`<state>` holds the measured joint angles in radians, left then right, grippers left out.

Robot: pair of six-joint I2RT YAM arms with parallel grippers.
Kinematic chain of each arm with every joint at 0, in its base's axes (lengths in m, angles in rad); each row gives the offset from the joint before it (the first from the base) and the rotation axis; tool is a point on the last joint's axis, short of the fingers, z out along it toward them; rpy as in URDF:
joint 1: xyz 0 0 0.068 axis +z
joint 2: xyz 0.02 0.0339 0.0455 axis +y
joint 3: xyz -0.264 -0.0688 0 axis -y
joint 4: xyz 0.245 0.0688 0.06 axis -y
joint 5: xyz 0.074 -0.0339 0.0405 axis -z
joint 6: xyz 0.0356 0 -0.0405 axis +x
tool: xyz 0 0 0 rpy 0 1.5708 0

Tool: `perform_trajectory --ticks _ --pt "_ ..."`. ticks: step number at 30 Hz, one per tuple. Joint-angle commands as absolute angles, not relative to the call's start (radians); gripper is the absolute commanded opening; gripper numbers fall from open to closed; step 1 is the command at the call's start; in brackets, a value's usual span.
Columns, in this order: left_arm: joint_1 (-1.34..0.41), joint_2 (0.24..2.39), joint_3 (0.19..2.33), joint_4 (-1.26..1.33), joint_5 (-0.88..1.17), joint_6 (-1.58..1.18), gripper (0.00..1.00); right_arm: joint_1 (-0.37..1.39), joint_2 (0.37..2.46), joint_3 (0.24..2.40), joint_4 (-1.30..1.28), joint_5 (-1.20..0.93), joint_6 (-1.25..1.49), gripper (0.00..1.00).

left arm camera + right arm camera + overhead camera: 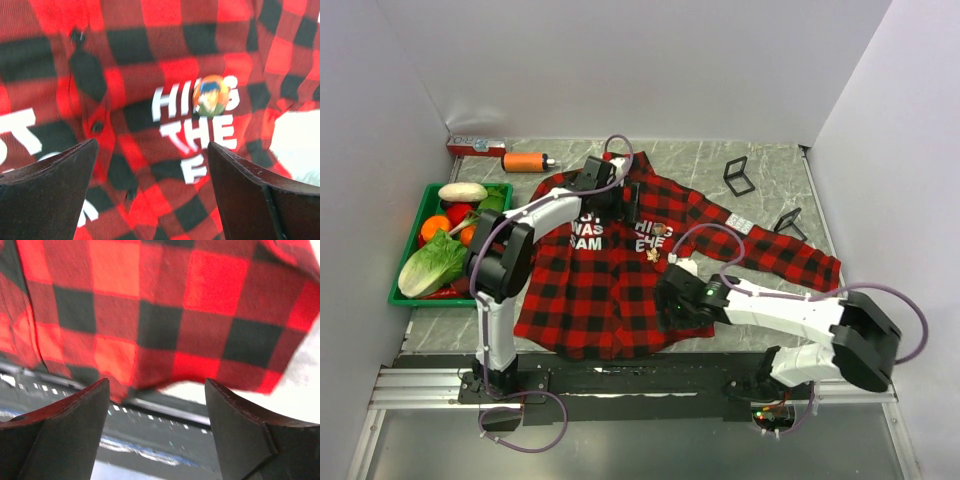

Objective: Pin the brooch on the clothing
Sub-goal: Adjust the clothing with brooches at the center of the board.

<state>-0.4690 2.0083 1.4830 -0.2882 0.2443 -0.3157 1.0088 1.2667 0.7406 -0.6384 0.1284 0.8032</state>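
The clothing (620, 270), a red-and-black plaid shirt with white lettering, lies flat on the table. The brooch (211, 95), a round badge with a cartoon face, sits on the lettering on the chest; in the top view the brooch (659, 230) shows as a small dot. My left gripper (152, 145) hovers over the chest just below the collar, open, with only cloth showing between its fingers (55, 190). My right gripper (157, 382) is open over the shirt's lower hem (150, 375) near the table's front edge, holding nothing. In the top view it is the dark head (670, 305).
A green crate (410, 296) of vegetables stands at the left. An orange bottle (525, 161) and a red box (470, 146) lie at the back. Two black stands (738, 176) (788, 222) and a white card (740, 222) are at the right. A small gold piece (650, 255) lies on the shirt.
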Motion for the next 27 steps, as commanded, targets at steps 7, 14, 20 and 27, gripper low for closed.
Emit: perform_trajectory --ticks 7,14,20,27 --pt "-0.456 2.146 1.554 -0.212 0.328 -0.334 0.96 1.045 1.408 0.736 -0.543 0.114 0.857 0.49" --pt "-0.414 2.198 1.552 -0.201 0.353 -0.35 0.96 1.1 1.375 0.696 -0.519 0.008 0.894 0.08" --pt "-0.399 2.21 1.552 -0.201 0.347 -0.345 0.96 1.192 1.328 0.724 -0.52 -0.063 0.962 0.0" --pt "-0.397 2.223 1.56 -0.221 0.322 -0.331 0.96 1.229 1.296 0.813 -0.567 -0.06 0.97 0.0"
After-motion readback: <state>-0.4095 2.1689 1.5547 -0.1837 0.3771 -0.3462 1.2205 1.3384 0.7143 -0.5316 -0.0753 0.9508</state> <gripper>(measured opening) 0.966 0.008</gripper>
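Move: Right under the right hand, about 4 cm below, is the shirt's front hem; its corner lies some 8 cm to the right and 3 cm back, the table's near edge about 6 cm back. The gingerbread pin stands 16 cm ahead and 6 cm left. From the left hand, the chest cloth beside the button placket is roughly 3 cm ahead, 2 cm right and 6 cm below; the round pin is 8 cm right, 3 cm back. Sinking some 3.5 cm onto the hem, the right hand closes its fingers fully, then draws back about 8 cm and left 5 cm out past the table's near edge, rising a little and turning slightly counter-clockwise as its fingertips tip forward. Meanwhile the open left hand eases about 3 cm down and 3 cm forward over the chest, with no touch to be seen. ##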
